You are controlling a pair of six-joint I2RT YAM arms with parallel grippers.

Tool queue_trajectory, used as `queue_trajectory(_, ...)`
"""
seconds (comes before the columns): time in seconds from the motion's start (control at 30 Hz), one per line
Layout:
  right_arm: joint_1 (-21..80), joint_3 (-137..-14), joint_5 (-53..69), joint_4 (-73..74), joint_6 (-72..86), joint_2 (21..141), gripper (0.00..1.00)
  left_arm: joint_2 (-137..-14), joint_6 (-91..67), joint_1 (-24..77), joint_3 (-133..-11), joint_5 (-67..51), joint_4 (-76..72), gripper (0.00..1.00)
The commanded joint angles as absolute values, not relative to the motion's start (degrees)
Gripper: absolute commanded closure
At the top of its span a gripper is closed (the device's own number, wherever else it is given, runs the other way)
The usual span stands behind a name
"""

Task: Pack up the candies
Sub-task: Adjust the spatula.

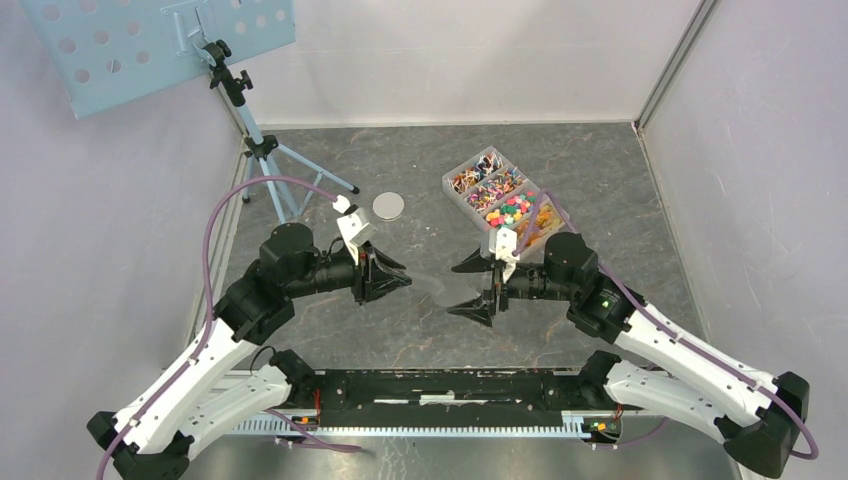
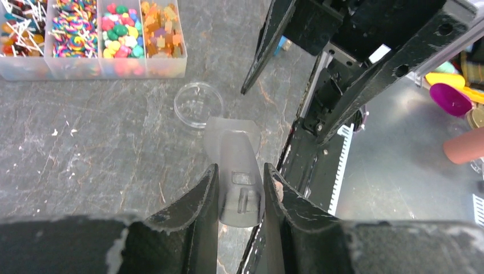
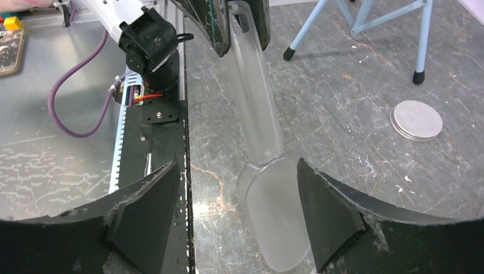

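Note:
The candies (image 1: 505,198) fill a clear box with several compartments at the back right; they also show in the left wrist view (image 2: 120,37). My left gripper (image 1: 395,278) is shut on the handle of a translucent plastic scoop (image 2: 237,148), holding it level and high over the table. The scoop's bowl (image 3: 277,211) reaches between the fingers of my right gripper (image 3: 235,171), which is open and holds nothing. A small clear round cup (image 2: 197,104) stands empty on the table just past the scoop's tip.
A grey round lid disc (image 1: 388,206) lies left of the candy box. A blue tripod (image 1: 265,150) with a perforated plate (image 1: 150,40) stands at the back left. Walls close in the table's sides and back.

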State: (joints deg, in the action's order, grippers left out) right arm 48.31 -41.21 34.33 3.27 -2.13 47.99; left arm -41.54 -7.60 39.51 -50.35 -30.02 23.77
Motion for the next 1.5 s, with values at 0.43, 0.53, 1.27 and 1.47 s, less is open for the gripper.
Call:
queue_trajectory(0.43, 47.4, -40.0, 33.0, -2.9, 7.6, 52.9, 0.56, -39.1, -11.5, 39.4, -46.4, -33.3, 8.9, 0.98)
queue_trajectory(0.53, 47.3, -39.4, 33.1, -3.2, 7.7, 52.5, 0.62, -39.2, -11.2, 39.4, -46.2, -33.3, 8.7, 0.98)
queue_trajectory(1.27, 46.4, -30.0, 37.8, -3.0, -8.3, 41.9, 0.66, -39.4, -11.9, 39.4, -46.3, -40.6, 7.1, 0.98)
queue_trajectory(1.47, 46.4, -31.4, 36.3, -0.6, -8.6, 41.2, 1.00, -41.2, -9.3, 39.4, -48.4, -39.3, 12.4, 0.89)
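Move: The spatula is held by its handle end in the left hand, and its blade lies about 11 cm to that hand's right, level with it fore and aft and some 4 cm lower. From the open right hand the blade's middle is about 3 cm ahead, 2 cm to the left and 5 cm below. The clear jar stands roughly 9 cm ahead of the right hand, 7 cm to its right and 18 cm down; the candy box is some 28 cm ahead, 12 cm right and 21 cm down. The right hand sinks about 5 cm in all towards the spatula blade, first easing forward and then swinging back some 3 cm and to the right, while its fingers half close, reopen a little and finally come nearly shut at the blade's rear edge, seeming to pinch it. The left hand keeps its grip on the handle end, rises about 2 cm with a slight drift back and right, and tilts to lift the blade towards the right fingers. ##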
